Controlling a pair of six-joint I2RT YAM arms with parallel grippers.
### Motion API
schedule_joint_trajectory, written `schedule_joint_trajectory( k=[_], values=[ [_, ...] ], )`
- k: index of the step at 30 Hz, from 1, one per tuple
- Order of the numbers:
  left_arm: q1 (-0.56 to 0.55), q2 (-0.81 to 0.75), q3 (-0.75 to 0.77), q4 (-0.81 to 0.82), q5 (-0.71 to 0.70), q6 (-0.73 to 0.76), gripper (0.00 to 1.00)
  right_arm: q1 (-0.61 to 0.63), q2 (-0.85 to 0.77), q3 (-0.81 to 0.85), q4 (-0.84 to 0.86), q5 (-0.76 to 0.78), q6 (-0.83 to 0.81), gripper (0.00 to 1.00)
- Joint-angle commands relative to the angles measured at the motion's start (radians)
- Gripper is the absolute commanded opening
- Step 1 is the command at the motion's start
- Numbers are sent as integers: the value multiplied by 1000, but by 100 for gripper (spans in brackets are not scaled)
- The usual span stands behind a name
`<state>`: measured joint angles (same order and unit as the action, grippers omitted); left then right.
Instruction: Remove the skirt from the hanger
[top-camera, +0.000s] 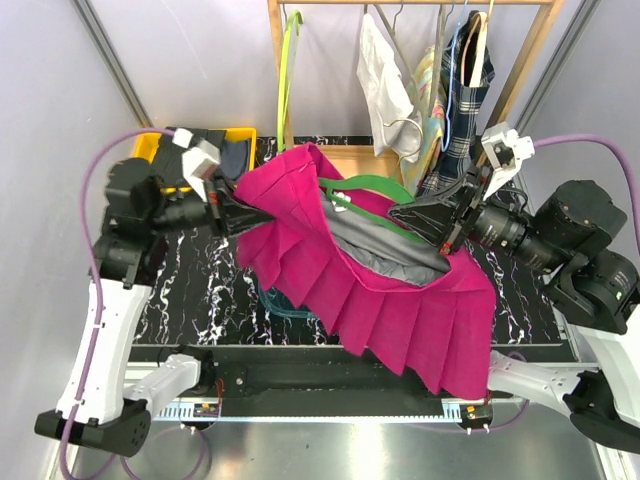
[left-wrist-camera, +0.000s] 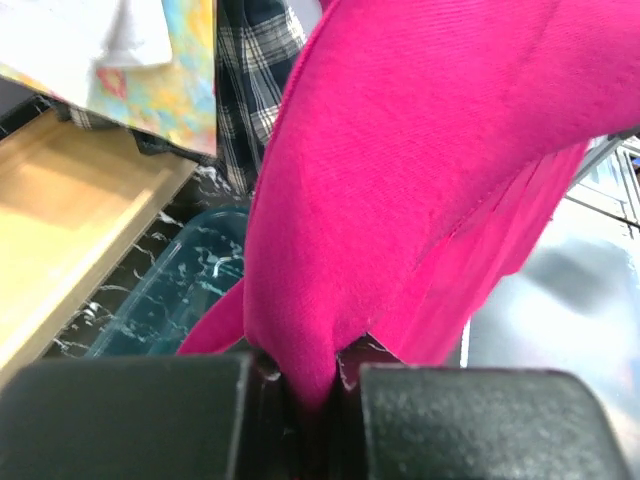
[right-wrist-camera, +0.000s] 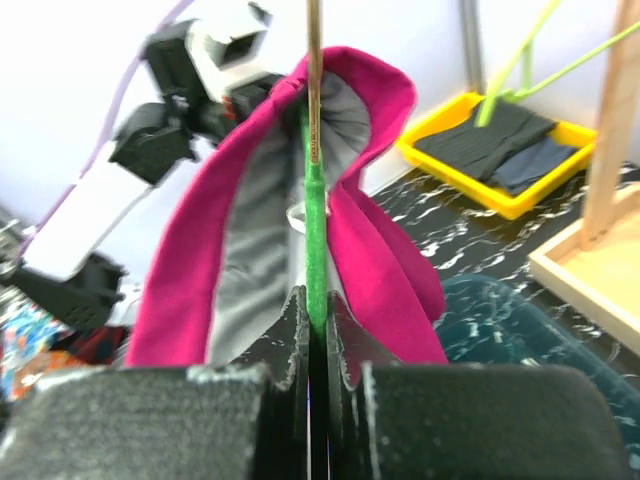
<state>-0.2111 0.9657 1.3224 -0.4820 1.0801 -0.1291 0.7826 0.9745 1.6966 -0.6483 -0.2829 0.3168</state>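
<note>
A magenta pleated skirt (top-camera: 400, 320) with grey lining hangs stretched between my two grippers above the black marbled table. A green hanger (top-camera: 375, 183) still runs through its waistband. My left gripper (top-camera: 262, 214) is shut on a fold of the skirt's waist edge; in the left wrist view the magenta cloth (left-wrist-camera: 420, 170) is pinched between the jaws of the left gripper (left-wrist-camera: 322, 385). My right gripper (top-camera: 397, 214) is shut on the hanger. The right wrist view shows the green hanger bar (right-wrist-camera: 315, 230) clamped in the right gripper (right-wrist-camera: 318, 320), with the skirt (right-wrist-camera: 200, 230) draped on both sides.
A teal bin (top-camera: 285, 305) sits on the table under the skirt. A yellow tray (top-camera: 245, 135) of dark clothes stands at the back left. Behind, a wooden rack (top-camera: 275, 60) holds a white garment (top-camera: 380, 80) and a plaid one (top-camera: 465, 100).
</note>
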Motion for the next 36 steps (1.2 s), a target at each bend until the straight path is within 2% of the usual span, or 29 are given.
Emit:
schedule_joint_trajectory(
  k=[1,8,12,19,23,26,28,31,34,35,36],
  values=[
    [148,-16,150,16,77,26,0,1,1,-26,101,196,-80,0],
    [337,-35,248,-6,-74,101,0,1,-88,-72,72,396,-150,0],
    [417,-45,193,16,-75,83,0,0,-184,-98,52,510,-170,0],
    [472,-74,118,16,-57,77,0,1,-336,-159,70,777,-205,0],
    [475,-91,75,43,-13,48,0,1,-379,-209,107,797,-190,0],
    [467,-73,69,166,36,-85,0,1,-335,-216,121,749,-167,0],
    [440,-36,115,221,32,-174,0,1,-324,-235,185,726,-151,0],
    [313,13,219,221,-22,-251,0,1,-300,-288,324,677,-108,0],
    [83,30,235,224,-138,-261,0,1,-241,-340,504,585,-36,0],
    [-36,36,230,224,-175,-259,0,1,-199,-351,542,558,8,0],
    [-87,59,232,224,-227,-257,0,1,-174,-353,614,515,28,0]
  ],
)
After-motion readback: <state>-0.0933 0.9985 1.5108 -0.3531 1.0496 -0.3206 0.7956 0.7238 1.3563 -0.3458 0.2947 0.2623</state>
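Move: The left gripper already pinches the near end of the skirt's waistband; the green hanger's middle lies about 20 cm to its right, 3 cm back and some 8 cm higher. The right gripper still holds the hanger: the skirt's waist opening is about 10 cm to its left, 1 cm back and 5 cm below. From the right gripper the teal bin is roughly 13 cm ahead, 11 cm left and 45 cm down, the white cloth about 30 cm ahead, 2 cm left and 5 cm down. Draw the hanger out of the waistband: keep both grips shut, ease the right gripper forward a little, then pull it about 13 cm right while swinging it some 30 degrees clockwise, and finish by easing 4 cm forward and left. Meanwhile take the left gripper left and up with the skirt, turning counter-clockwise, then dip, drift partly back right and rise again. ##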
